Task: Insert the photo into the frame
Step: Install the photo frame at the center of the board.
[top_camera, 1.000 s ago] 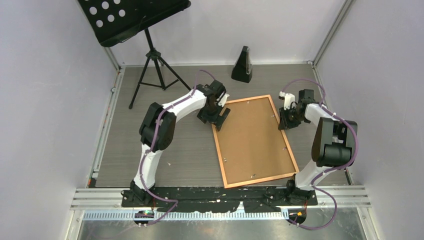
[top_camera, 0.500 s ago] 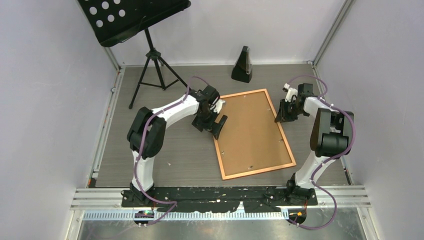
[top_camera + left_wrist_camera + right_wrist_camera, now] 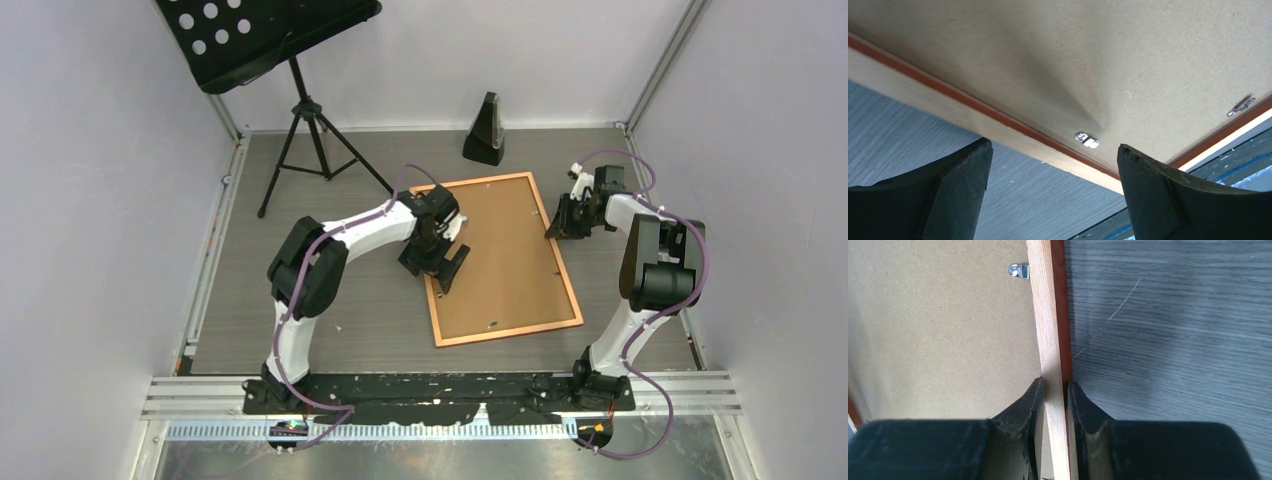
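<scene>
The frame [image 3: 510,334] lies back side up on the table, its brown backing board [image 3: 500,255] filling it. My right gripper [image 3: 553,228] is shut on the frame's right rail [image 3: 1048,330], one finger on each side [image 3: 1055,390]. My left gripper [image 3: 447,268] hovers over the left rail [image 3: 998,127], jaws wide open [image 3: 1053,195] and holding nothing. A small metal clip [image 3: 1087,140] sits on the board just past the rail. The photo is not in view.
A black metronome [image 3: 487,130] stands beyond the frame's far edge. A music stand on a tripod [image 3: 300,110] occupies the back left. Another metal clip [image 3: 1019,271] sits by the right rail. Walls enclose the table on three sides.
The frame has slid away from the near edge and turned slightly, carried by the right gripper. The left gripper has moved along the left rail toward the near side.
</scene>
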Robot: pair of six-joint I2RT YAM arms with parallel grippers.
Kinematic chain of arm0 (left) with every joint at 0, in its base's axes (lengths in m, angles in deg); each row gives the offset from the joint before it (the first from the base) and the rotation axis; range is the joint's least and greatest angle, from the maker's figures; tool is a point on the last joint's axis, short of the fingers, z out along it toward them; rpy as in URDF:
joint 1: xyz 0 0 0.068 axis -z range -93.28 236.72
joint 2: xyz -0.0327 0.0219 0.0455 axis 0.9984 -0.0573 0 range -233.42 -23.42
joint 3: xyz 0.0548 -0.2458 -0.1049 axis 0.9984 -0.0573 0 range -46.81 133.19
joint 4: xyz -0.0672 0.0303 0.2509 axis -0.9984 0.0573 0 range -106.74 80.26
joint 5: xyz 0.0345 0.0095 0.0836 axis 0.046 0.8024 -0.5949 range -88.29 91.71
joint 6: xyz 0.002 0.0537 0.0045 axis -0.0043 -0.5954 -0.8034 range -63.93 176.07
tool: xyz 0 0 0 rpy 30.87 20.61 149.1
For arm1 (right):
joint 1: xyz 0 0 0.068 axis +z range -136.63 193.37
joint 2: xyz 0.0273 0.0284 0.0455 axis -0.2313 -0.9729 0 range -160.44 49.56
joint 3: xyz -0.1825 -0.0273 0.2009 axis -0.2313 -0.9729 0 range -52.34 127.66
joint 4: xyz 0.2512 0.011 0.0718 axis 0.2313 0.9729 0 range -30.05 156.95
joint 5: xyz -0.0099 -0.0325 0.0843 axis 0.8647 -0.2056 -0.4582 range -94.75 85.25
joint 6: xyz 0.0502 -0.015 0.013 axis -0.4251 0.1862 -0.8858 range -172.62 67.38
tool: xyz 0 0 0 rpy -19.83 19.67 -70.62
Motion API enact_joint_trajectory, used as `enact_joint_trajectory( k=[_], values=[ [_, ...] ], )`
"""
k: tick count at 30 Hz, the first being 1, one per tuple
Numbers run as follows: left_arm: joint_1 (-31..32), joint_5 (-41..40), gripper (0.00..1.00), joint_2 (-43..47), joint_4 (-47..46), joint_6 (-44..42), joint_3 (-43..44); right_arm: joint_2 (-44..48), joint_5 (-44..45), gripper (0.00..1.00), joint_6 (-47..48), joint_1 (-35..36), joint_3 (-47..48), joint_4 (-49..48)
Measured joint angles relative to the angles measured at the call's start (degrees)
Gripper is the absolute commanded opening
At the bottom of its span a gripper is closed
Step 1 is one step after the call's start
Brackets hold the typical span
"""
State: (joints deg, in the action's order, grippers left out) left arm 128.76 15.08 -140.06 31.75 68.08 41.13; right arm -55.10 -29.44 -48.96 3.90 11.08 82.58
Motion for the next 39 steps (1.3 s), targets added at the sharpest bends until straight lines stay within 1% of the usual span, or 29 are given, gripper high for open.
enact_joint_trajectory(
  k=[10, 21, 28, 31, 39],
  values=[
    [2.29, -3.50, 0.89, -0.81, -0.02, -0.39, 0.00, 0.00, -0.66, 0.05, -0.28, 0.00, -0.33, -0.59],
    [3.98, -8.31, 0.89, -1.64, -0.02, -1.31, 0.00, 0.02, -1.14, 0.06, 0.11, -0.13, -0.44, -0.76],
    [4.39, -9.25, 0.87, -1.75, 0.02, -2.01, 0.09, 0.04, -1.81, 0.05, 0.39, -0.42, -0.66, -1.05],
    [4.44, -9.29, 0.84, -1.73, -0.02, -2.10, 0.09, 0.04, -1.90, 0.05, 0.50, -0.46, -0.72, -1.11],
    [4.63, -9.27, 0.69, -0.81, -1.57, -2.82, -1.29, 0.04, -2.27, 0.05, 0.55, -0.74, -0.81, -1.22]
  ],
)
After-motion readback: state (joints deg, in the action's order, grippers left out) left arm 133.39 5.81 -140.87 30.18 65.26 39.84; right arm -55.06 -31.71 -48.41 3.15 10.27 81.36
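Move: The small metal clip on the board beside the photo frame's left rail lies about 3 cm back and 2 cm to the right of the left hand, roughly 2 cm below it. That rail runs almost under the hand, about 1 cm left and 2 cm down. The clip by the near rail lies some 9 cm back and 13 cm right. From the right hand, pinching the right rail, the left clip is roughly 24 cm left and 12 cm back. The left rail's clip is met by the left hand, which straddles the rail diagonally, one finger outside and one over the board. It sinks about 1.5 cm, tilting some 10 degrees nearer upright, then stays there and begins to close, bringing its inner fingertip against the clip. The right hand holds still and keeps its pinch on the right rail. ##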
